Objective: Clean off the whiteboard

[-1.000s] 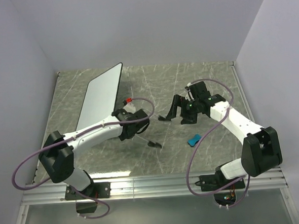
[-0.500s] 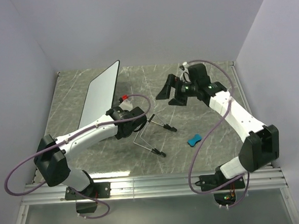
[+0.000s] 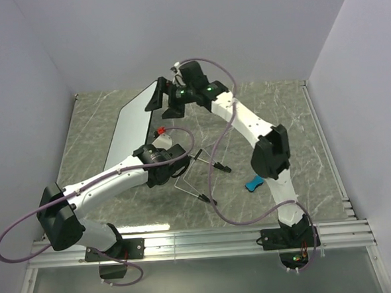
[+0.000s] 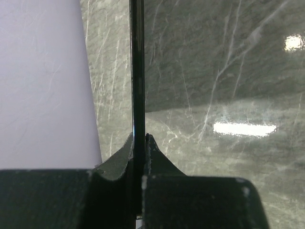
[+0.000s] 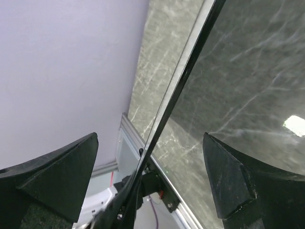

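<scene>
The whiteboard [image 3: 131,124] stands tilted on its edge at the left of the table, its white face turned left. My left gripper [image 3: 152,156] is shut on its near right edge; in the left wrist view the black frame [image 4: 137,71] runs straight up from between the closed jaws [image 4: 139,139]. My right gripper [image 3: 161,99] is open at the board's far top corner. In the right wrist view the black frame [image 5: 183,76] passes between the wide-apart fingers [image 5: 71,167] without touching either. The black wire stand legs [image 3: 199,178] trail on the table to the right of the board.
A small blue eraser block [image 3: 254,183] lies on the marble table right of centre, near the right arm's forearm. White walls close the table on the left, back and right. A metal rail [image 3: 201,238] runs along the near edge.
The right arm swung left across the table, from the centre right to the board's far corner, jaws staying open. The left arm kept its grip while the board shifted slightly.
</scene>
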`<control>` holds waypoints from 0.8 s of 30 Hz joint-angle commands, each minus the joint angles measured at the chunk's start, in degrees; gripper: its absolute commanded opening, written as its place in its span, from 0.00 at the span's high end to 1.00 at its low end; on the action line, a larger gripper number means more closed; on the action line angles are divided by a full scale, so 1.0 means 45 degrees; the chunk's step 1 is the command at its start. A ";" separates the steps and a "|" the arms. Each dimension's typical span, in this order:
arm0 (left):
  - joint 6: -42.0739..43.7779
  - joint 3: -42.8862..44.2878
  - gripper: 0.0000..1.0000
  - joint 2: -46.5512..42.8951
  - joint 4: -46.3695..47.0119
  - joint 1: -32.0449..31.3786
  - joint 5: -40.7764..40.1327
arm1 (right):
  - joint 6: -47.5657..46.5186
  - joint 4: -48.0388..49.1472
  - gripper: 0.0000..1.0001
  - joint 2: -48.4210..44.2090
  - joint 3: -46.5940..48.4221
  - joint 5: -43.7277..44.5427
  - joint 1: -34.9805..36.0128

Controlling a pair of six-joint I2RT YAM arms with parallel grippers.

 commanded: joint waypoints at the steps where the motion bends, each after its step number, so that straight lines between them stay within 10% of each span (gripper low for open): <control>1: -0.1756 0.0189 1.00 -0.0581 0.1806 -0.0333 0.0780 | 0.0758 -0.0454 0.03 0.0782 0.1401 -0.0296 0.0341; 7: -0.1580 0.0853 1.00 -0.0815 0.1866 -0.1036 0.0663 | 0.1052 -0.0044 0.13 0.1799 0.1112 -0.0277 0.0849; 12: -0.1482 0.1107 1.00 -0.1498 0.2295 -0.1329 0.0994 | 0.1189 0.0386 0.86 0.2210 0.0956 -0.0492 0.0889; 16: -0.1561 0.1147 0.96 -0.1987 0.2452 -0.1329 0.1287 | 0.0838 0.0367 1.00 0.2035 0.0761 -0.0492 0.0792; 17: -0.1696 0.1243 0.84 -0.2007 0.2394 -0.1329 0.1288 | 0.0721 0.0444 1.00 0.1802 0.0644 -0.0569 0.0752; 18: -0.1852 0.1341 0.47 -0.2026 0.2122 -0.1329 0.1192 | 0.0662 0.0542 1.00 0.1626 0.0256 -0.0609 0.0675; 21: -0.1893 0.1809 0.01 -0.2552 0.2313 -0.1058 0.1384 | 0.0661 0.1399 1.00 0.0475 -0.0779 -0.0687 0.0168; 24: -0.0490 0.1734 0.01 -0.3956 0.4456 0.1007 0.4384 | 0.1362 0.3193 1.00 -0.1048 -0.3389 -0.1076 -0.0847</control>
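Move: The right hand, open, hangs over the far part of the whiteboard's raised right edge; the spot it will grip lies about 5 cm to its left, 2 cm back and 7 cm below. From that hand the wire stand is roughly 25 cm back, 13 cm to the right and 24 cm down. The left hand already grips the edge's nearer part, with that far spot some 15 cm ahead and 4 cm to its right, about level, and the stand about 21 cm to its right, 8 cm back and 15 cm below. The right hand sinks about 7 cm and slides some 4 cm left onto the far part of the board's right edge, shuts its fingers on it while tipping about 20 degrees down, then carries the edge a few centimetres farther down and back to the right. The left hand keeps its pinch at first, easing the edge a couple of centimetres right and back, then opens wide, lets go and pulls off about 4 cm to the right and 5 cm up, tilting some 30 degrees. ##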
